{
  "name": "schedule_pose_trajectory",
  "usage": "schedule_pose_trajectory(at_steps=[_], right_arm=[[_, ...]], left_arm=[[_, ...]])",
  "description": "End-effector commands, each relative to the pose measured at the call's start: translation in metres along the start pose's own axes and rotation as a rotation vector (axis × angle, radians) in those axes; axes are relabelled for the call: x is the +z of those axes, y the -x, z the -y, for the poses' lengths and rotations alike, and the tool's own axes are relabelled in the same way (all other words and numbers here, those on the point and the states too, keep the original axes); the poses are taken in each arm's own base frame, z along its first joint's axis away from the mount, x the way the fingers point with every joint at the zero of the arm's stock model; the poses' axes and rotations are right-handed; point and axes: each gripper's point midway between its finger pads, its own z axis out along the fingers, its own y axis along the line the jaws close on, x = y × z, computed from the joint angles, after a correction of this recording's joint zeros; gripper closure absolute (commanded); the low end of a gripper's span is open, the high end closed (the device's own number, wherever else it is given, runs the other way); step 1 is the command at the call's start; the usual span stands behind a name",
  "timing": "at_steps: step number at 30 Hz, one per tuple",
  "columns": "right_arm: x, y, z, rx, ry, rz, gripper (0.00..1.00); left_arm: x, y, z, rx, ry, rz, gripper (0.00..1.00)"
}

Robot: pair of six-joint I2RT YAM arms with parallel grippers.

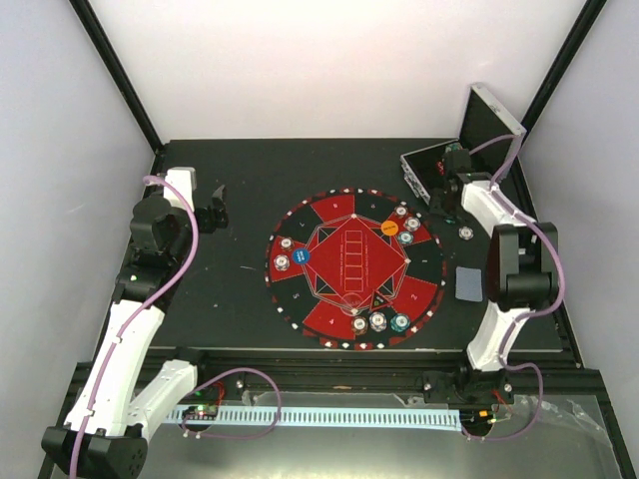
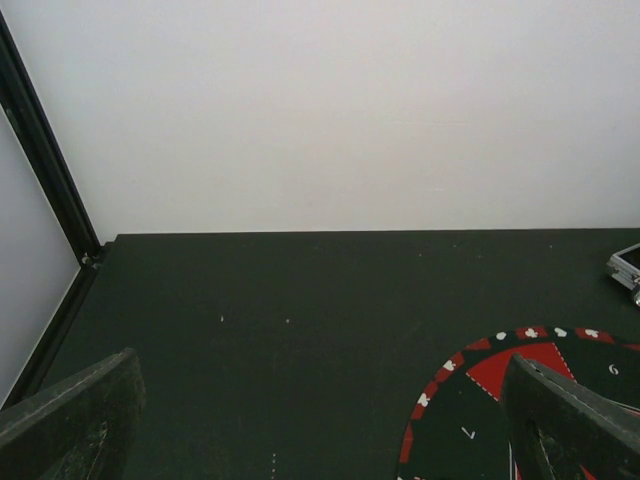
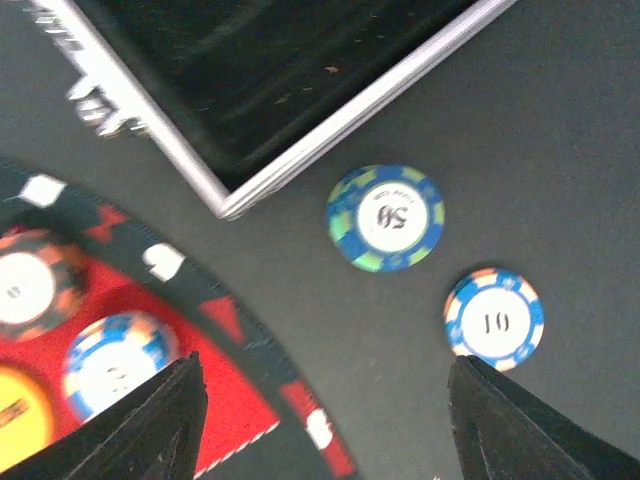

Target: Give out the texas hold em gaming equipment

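Observation:
The round red-and-black mat (image 1: pixel 329 299) carries small chips in groups at its left (image 1: pixel 284 261), upper right (image 1: pixel 410 224) and bottom (image 1: pixel 379 320), plus a blue disc (image 1: pixel 304 255), an orange disc (image 1: pixel 389 228) and a black triangle (image 1: pixel 379 299). A grey-blue card (image 1: pixel 468 282) lies right of the mat. My right gripper (image 3: pixel 325 440) hovers open over bare table by the mat's edge (image 3: pixel 240 330). Beyond its fingers lie a blue-green 50 chip (image 3: pixel 385 217) and a blue-orange 10 chip (image 3: pixel 494 318). My left gripper (image 2: pixel 320 430) is open and empty, left of the mat (image 2: pixel 480 400).
The open silver case (image 1: pixel 424 170) stands at the back right with its lid (image 1: pixel 494 115) raised. Its corner (image 3: pixel 230 205) sits just beyond the 50 chip. Two chips show on the table right of the mat. Walls enclose the table on three sides.

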Motion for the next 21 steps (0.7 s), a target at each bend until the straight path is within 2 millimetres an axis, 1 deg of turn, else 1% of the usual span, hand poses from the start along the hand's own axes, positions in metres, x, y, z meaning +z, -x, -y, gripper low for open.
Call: schedule_pose_trajectory(at_steps=[1, 4, 8, 11, 13, 15, 18, 21], right_arm=[[0.025, 0.013, 0.02, -0.002, -0.008, -0.036, 0.33], [0.043, 0.013, 0.029, -0.008, -0.001, -0.077, 0.32], [0.056, 0.014, 0.032, -0.029, 0.003, -0.122, 0.32], [0.064, 0.016, 0.036, -0.017, 0.008, -0.131, 0.31], [0.067, 0.018, 0.034, -0.016, 0.027, -0.141, 0.31], [0.071, 0.016, 0.032, -0.028, 0.037, -0.159, 0.31], [0.076, 0.017, 0.033, -0.038, 0.028, -0.169, 0.3], [0.079, 0.018, 0.035, -0.043, 0.016, -0.176, 0.33]], left_arm=[[-0.001, 0.005, -0.001, -0.006, 0.006, 0.017, 0.01], [-0.001, 0.005, -0.001, -0.008, 0.0, 0.017, 0.01], [0.001, 0.003, 0.001, -0.01, -0.009, 0.01, 0.01], [0.002, 0.002, 0.001, -0.01, -0.011, 0.006, 0.01], [0.003, 0.001, 0.002, -0.011, -0.011, 0.002, 0.01], [0.003, 0.001, 0.001, -0.012, -0.011, 0.002, 0.01], [0.003, 0.001, 0.002, -0.011, -0.011, 0.001, 0.01], [0.003, 0.001, 0.001, -0.011, -0.008, -0.001, 0.01]])
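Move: The short stack of blue-green "50" chips lies about 4 cm ahead of the right gripper, 4 cm to its right and roughly 9 cm below. The "10" chip sits about 3 cm to the right of the stack and 4 cm nearer the base; the open case's middle is some 12 cm beyond the stack. On the mat, a blue-white chip lies about 7 cm left of the gripper and 1 cm back. From the left hand, the stack is about 15 cm ahead and 54 cm right, far below. Bring the right gripper down about 6 cm onto the near side of the case, swinging right as it sinks, then easing forward, some 4 cm each way, until the "50" stack sits between and below the fingertips. Tip the fingers nearer to vertical by about 10 degrees and keep them roughly two-thirds open, without closing. ##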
